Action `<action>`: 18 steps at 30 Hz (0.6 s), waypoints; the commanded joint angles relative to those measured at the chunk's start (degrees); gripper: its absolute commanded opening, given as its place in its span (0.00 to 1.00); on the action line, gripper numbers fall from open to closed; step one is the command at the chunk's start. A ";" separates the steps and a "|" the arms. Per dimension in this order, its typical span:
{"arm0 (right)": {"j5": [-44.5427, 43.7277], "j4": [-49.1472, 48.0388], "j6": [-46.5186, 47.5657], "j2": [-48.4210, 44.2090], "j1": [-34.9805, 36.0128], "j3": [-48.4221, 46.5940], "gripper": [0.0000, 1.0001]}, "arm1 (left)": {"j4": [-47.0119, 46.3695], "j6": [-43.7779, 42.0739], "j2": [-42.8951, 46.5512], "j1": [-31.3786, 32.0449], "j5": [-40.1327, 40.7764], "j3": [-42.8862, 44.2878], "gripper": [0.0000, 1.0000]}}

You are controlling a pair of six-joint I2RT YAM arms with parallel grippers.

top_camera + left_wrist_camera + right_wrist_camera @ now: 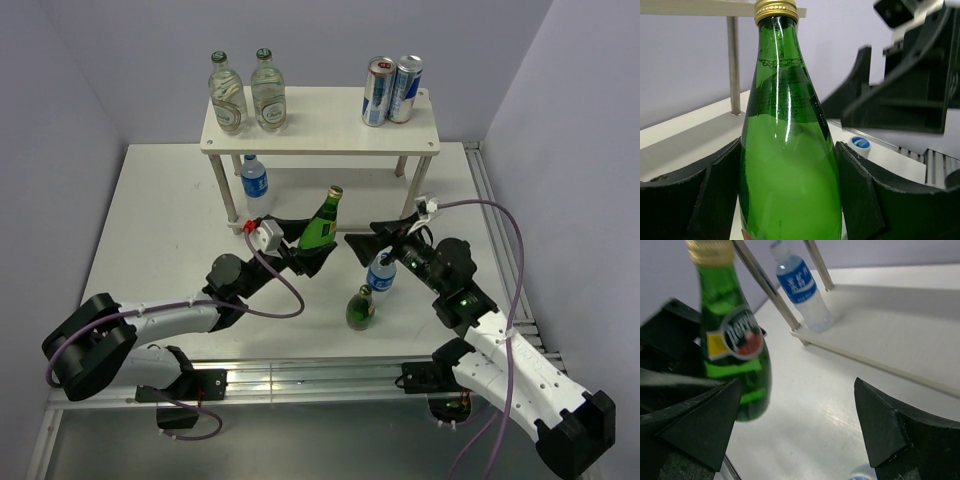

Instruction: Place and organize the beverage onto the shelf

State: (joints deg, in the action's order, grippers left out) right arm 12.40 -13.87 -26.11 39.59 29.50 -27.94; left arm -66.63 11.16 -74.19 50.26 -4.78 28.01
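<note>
My left gripper (308, 246) is shut on the lower body of a green glass bottle (321, 222) with a gold cap, held upright in front of the shelf (320, 120). In the left wrist view the bottle (790, 165) fills the gap between both pads (862, 200). My right gripper (380, 243) stands open just to its right, nothing between its fingers (890, 430); the green bottle (735, 355) shows beyond its left finger. Below it stands a small blue-capped water bottle (381, 272). A second green bottle (360, 308) stands nearer the front.
On the shelf top stand two clear glass bottles (247, 92) at the left and two cans (392, 90) at the right. A blue-labelled water bottle (802, 290) stands on the lower board (890, 340). Purple walls close in the sides and back.
</note>
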 commanded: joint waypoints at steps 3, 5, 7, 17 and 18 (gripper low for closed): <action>2.36 -5.73 -0.61 0.13 0.47 -6.15 1.00 | -17.13 2.11 3.18 0.01 -3.66 0.21 0.00; 2.62 -6.17 -0.87 0.83 0.39 -7.47 1.00 | -17.74 2.55 2.91 0.01 -3.84 -0.15 0.00; 2.98 -6.35 -0.87 2.49 0.39 -9.05 1.00 | -19.06 2.99 2.56 0.01 -4.28 -0.41 0.00; 4.38 -17.49 -5.79 12.08 0.39 -9.94 1.00 | -20.82 5.01 1.60 -0.07 -6.30 -0.24 0.00; 4.30 -18.47 -6.06 13.56 0.39 -10.02 1.00 | -20.82 5.01 1.60 0.01 -6.65 -0.41 0.00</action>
State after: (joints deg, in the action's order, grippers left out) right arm 16.01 -24.99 -30.20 50.94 29.50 -36.01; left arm -66.11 14.31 -73.97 50.26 -9.43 25.96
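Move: Some 8 cm to the right hand's left, neither ahead nor back and with its middle about level with the hand, is the green bottle that the left hand already holds upright. The water bottle stands roughly 2 cm back and 6 cm right of the right hand, about 12 cm lower; the second green bottle is some 11 cm back, 2 cm right and 14 cm below. The left hand's grip is low on the body, the bottle's middle about 4 cm above that hand. Rising about 7 cm almost straight up first, the wide-open right hand lifts to the height of the held green bottle's neck, then swings forward and left some 2 to 3 cm each while sinking a little, closing in on the neck. Its wrist rolls slightly, left side up. The left hand eases back and down about 2 cm, keeping its grip. ##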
